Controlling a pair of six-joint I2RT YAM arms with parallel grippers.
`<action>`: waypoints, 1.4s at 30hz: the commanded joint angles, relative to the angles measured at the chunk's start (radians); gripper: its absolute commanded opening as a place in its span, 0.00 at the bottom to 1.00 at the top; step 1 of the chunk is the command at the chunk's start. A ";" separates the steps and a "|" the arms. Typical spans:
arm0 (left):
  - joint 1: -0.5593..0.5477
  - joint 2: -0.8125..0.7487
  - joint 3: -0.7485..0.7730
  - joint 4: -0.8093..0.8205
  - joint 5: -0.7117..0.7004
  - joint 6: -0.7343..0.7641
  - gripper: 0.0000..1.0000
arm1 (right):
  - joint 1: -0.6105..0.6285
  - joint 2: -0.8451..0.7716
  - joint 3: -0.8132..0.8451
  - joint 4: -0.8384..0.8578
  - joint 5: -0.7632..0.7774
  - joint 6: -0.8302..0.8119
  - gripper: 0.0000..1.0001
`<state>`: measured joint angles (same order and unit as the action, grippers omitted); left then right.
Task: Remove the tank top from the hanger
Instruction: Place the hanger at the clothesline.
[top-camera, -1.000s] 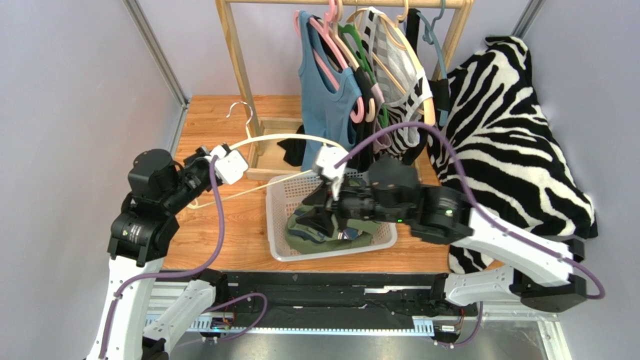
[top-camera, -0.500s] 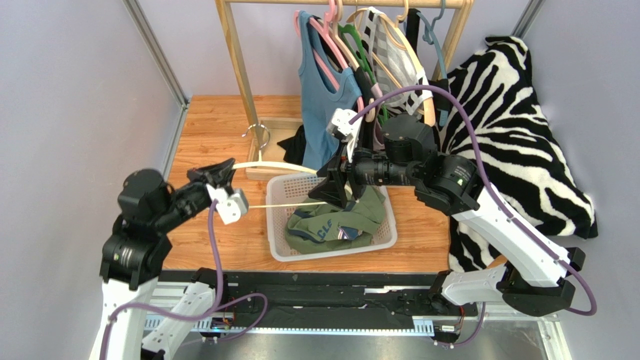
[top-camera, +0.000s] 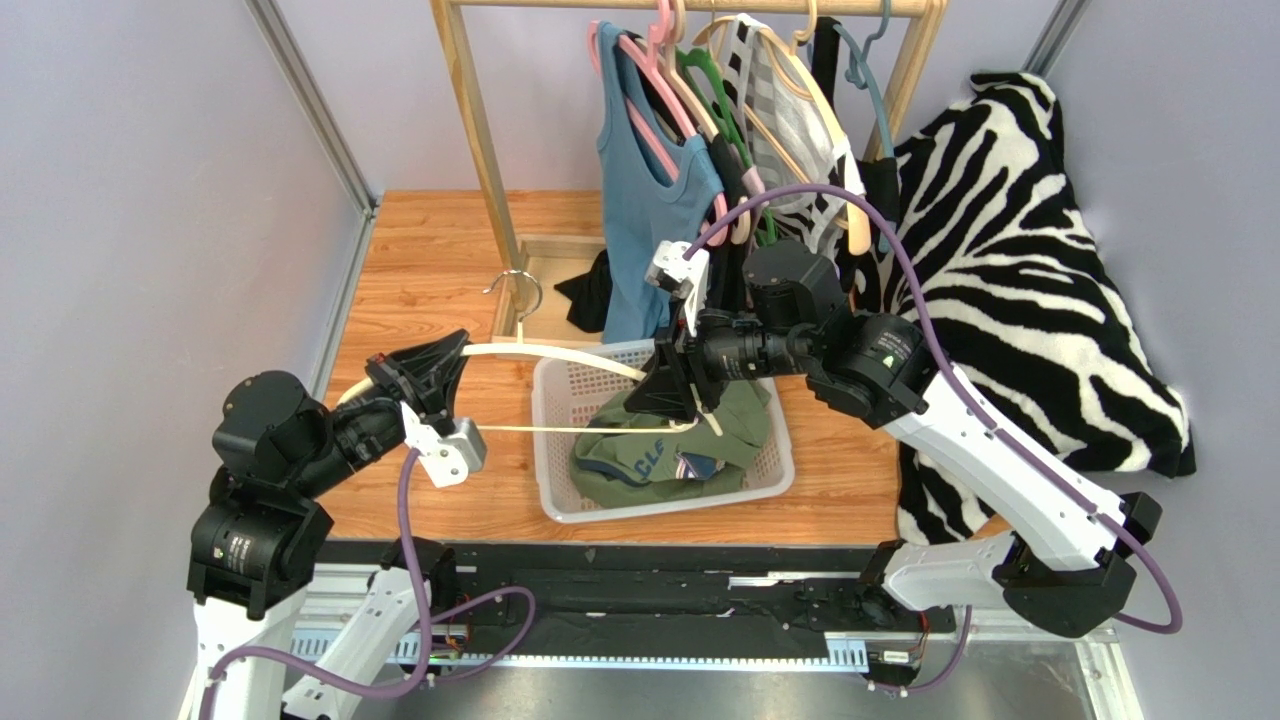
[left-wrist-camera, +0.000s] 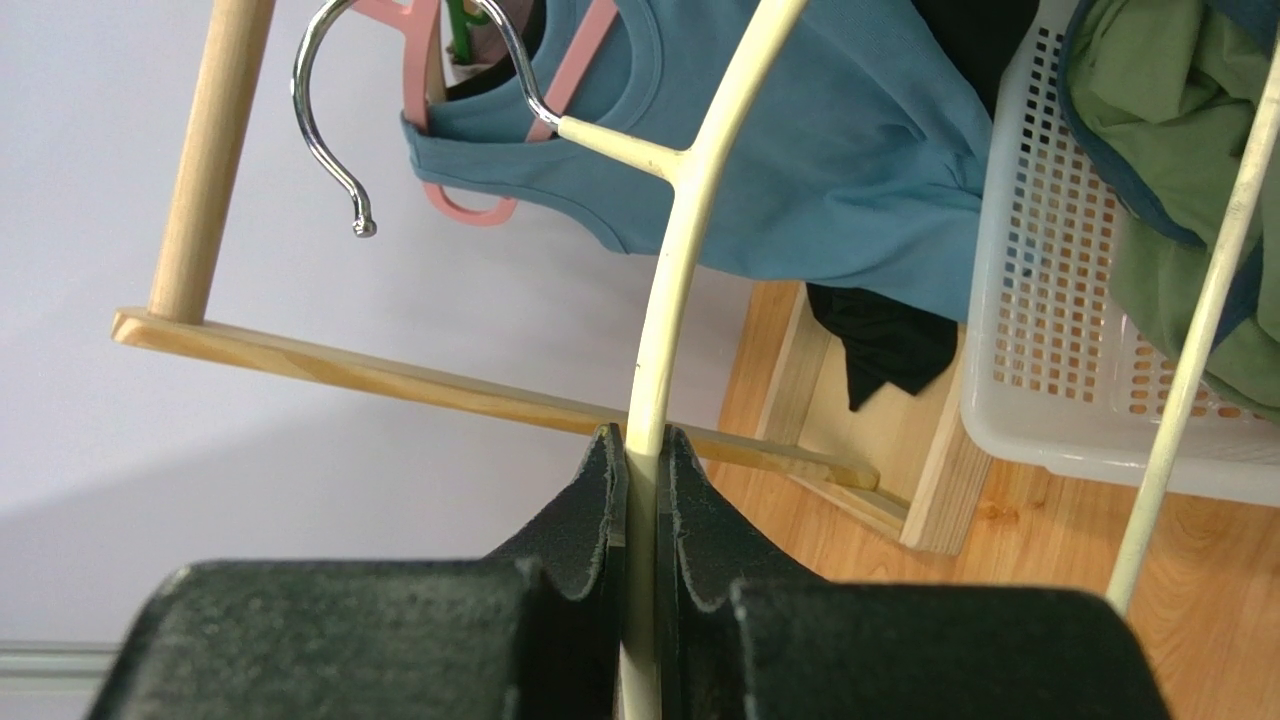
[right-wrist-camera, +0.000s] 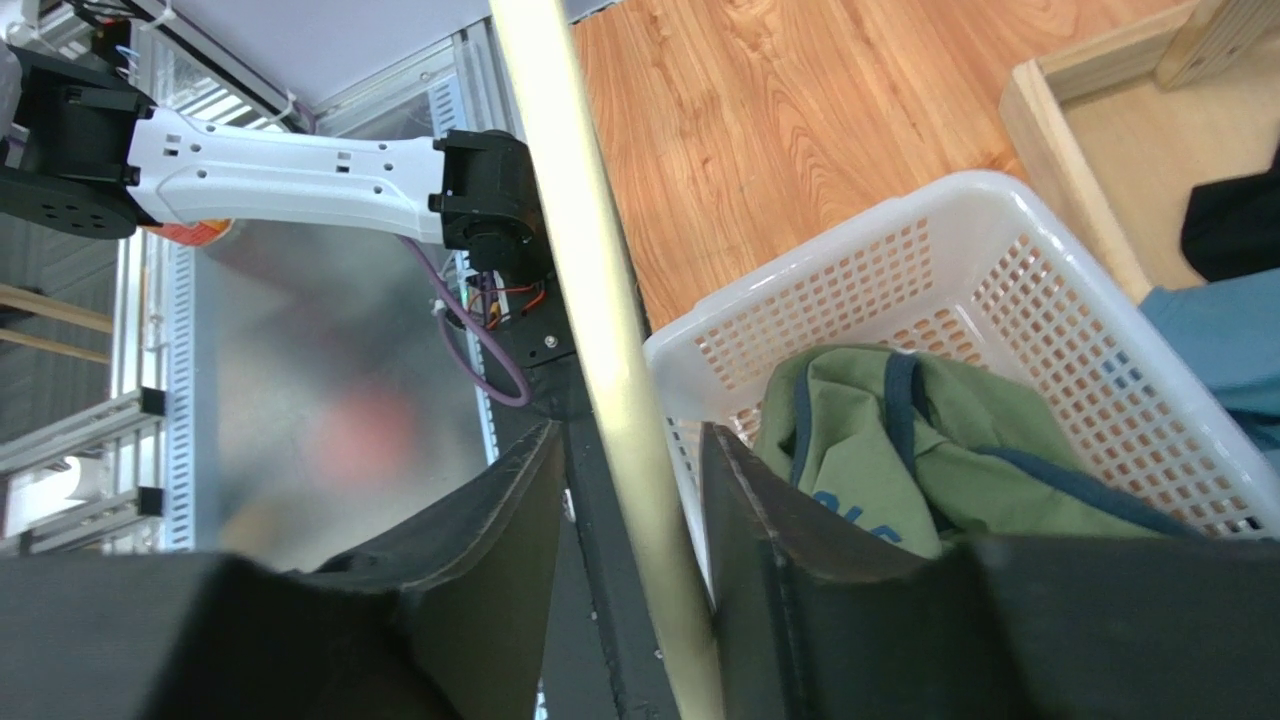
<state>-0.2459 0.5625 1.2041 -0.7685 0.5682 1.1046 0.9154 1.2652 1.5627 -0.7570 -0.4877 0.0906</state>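
Observation:
The green tank top (top-camera: 661, 458) lies crumpled in the white basket (top-camera: 549, 450), off the hanger; the right wrist view shows it too (right-wrist-camera: 932, 450). The bare cream hanger (top-camera: 556, 351) hangs level above the basket's left side, its metal hook (left-wrist-camera: 323, 120) pointing at the rack. My left gripper (top-camera: 436, 375) is shut on the hanger's left arm (left-wrist-camera: 684, 225), pinching it between both fingers (left-wrist-camera: 643, 450). My right gripper (top-camera: 669, 393) stands open astride the hanger's right end (right-wrist-camera: 579, 255), with a gap showing beside the rod (right-wrist-camera: 631, 450).
A wooden rack (top-camera: 478, 135) at the back holds several hung garments, a blue top (top-camera: 654, 195) nearest. Its base frame (top-camera: 526, 300) lies just behind the basket. A zebra-striped cloth (top-camera: 1022, 270) fills the right side. Grey walls close in on both sides.
My right gripper moved a little over the basket, leaving the green top there, and now straddles the hanger's right end. The left arm pulled the hanger back toward the near left.

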 joint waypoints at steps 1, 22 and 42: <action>0.007 0.020 0.074 0.063 0.035 -0.014 0.00 | -0.006 -0.030 -0.023 0.048 -0.055 0.031 0.36; 0.007 0.263 0.420 0.144 -0.244 -0.595 0.93 | 0.224 0.141 0.499 -0.245 0.943 -0.119 0.00; 0.007 0.240 0.620 -0.106 -0.380 -0.779 0.96 | 0.276 0.536 0.921 -0.149 1.422 -0.382 0.00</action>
<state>-0.2417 0.8043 1.8221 -0.8192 0.2016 0.3599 1.1809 1.7840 2.4046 -0.9955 0.8570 -0.2424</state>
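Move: The hanger's right arm already lies between the right hand's part-open fingers. From that hand the clothesline's middle is about 26 cm ahead, 4 cm right and 18 cm up; the blue tank top hangs some 23 cm straight ahead, level in height; the basket's middle is 4 cm ahead, about 32 cm below. From the left hand, still gripping the hanger's other side, that right arm is roughly 19 cm right, 3 cm back and 4 cm lower. Nearly in place at first, the right hand closes its fingers on the hanger's right arm; the left then opens wide and comes free, easing forward about 5 cm before lifting away up and back. The right hand carries the hanger forward some 14 cm and up 10 towards the clothesline, swinging its fingers clockwise from pointing left towards pointing forward. ##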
